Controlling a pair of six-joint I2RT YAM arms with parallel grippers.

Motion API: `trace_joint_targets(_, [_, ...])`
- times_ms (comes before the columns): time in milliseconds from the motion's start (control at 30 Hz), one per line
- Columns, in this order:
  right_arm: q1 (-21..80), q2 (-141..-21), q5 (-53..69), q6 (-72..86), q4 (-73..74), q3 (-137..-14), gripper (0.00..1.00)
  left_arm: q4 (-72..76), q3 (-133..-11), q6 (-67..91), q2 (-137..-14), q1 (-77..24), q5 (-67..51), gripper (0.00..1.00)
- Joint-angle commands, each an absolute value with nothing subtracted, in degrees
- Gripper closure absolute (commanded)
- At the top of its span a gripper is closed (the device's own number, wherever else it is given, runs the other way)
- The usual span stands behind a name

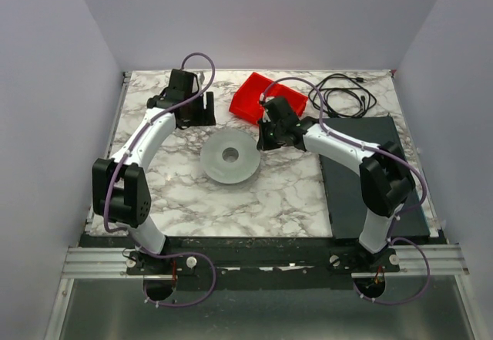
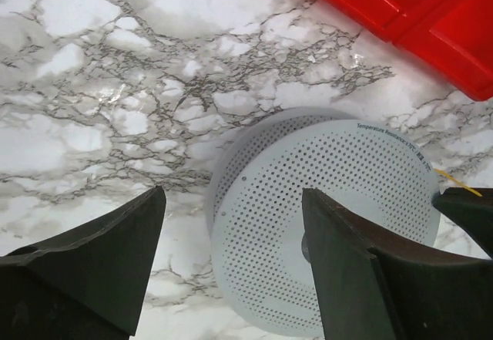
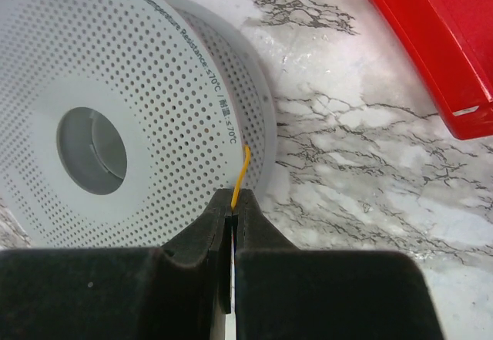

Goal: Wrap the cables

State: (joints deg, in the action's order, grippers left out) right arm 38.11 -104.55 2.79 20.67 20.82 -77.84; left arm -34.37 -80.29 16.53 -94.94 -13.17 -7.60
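Observation:
The cables show as one hair-thin yellow wire (image 3: 242,169) that bends up against the rim of a white perforated spool (image 3: 115,124). My right gripper (image 3: 233,195) is shut on that wire, right at the spool's edge (image 1: 262,136). The spool (image 1: 229,156) lies flat mid-table. My left gripper (image 2: 233,193) stands open and holds nothing, back-left of the spool (image 1: 202,109). In the left wrist view the spool (image 2: 323,224) lies ahead, partly behind the right finger, and a short bit of the wire (image 2: 454,178) shows at its far rim.
A red bin (image 1: 258,97) sits behind the spool, close to both grippers (image 2: 408,8) (image 3: 439,39). A black cord coil (image 1: 343,93) lies at the back right. A dark mat (image 1: 370,178) covers the table's right side under the right arm.

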Motion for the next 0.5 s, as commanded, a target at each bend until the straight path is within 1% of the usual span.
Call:
trace_joint_targets(0, [38.3, -106.0, 4.3, 20.8, 20.9, -79.6, 0.97, -40.8, -81.2, 17.3, -93.4, -13.1, -2.2, 0.27])
trace_joint_targets(67, [38.3, -106.1, 4.4, 20.6, 20.9, -79.3, 0.97, -42.4, -79.6, 19.6, -91.2, -13.2, -2.1, 0.3])
trace_joint_targets(133, [38.3, -106.1, 4.2, 20.6, 20.9, -78.9, 0.97, -41.9, -75.1, 22.9, -86.4, -13.2, -2.5, 0.32])
trace_joint_targets(267, [38.2, -105.9, 4.1, 20.2, 21.0, -77.3, 0.97, -38.1, -63.3, 29.2, -77.8, -13.3, -8.3, 0.42])
trace_joint_targets(300, [38.3, -105.7, 3.9, 20.0, 21.2, -76.9, 0.97, -36.6, -61.1, 30.4, -76.3, -13.5, -10.2, 0.43])
trace_joint_targets(367, [38.3, -105.2, 3.3, 19.4, 20.9, -75.4, 0.96, -35.0, -58.3, 32.2, -74.4, -14.0, -11.5, 0.46])
trace_joint_targets(467, [38.2, -104.3, 2.7, 18.9, 20.4, -73.2, 0.96, -32.9, -56.0, 33.8, -74.9, -15.6, -12.2, 0.55])
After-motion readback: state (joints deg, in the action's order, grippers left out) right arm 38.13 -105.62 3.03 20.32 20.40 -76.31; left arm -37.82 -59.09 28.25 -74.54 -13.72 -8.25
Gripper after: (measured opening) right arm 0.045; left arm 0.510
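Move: The spool lies flat, its middle about 14 cm back, 6 cm to the right and some 10 cm below my half-open left hand. The orange cable end pinched in my right fingers is about 10 cm back, 15 cm right and 6 cm below my left hand. The red bin sits about 5 cm ahead, 17 cm right and 11 cm lower. From my right hand, the spool's middle is 4 cm back, 9 cm left and 5 cm down. I sweep my empty left hand back about 11 cm, bringing it down beside the spool's left rim and sinking only some 2 cm, while it turns slightly counter-clockwise, tips a little further down and narrows its fingers by about a quarter of their range. My right hand keeps its pinch on the orange cable at the spool's right edge and eases down nearly 2 cm. ##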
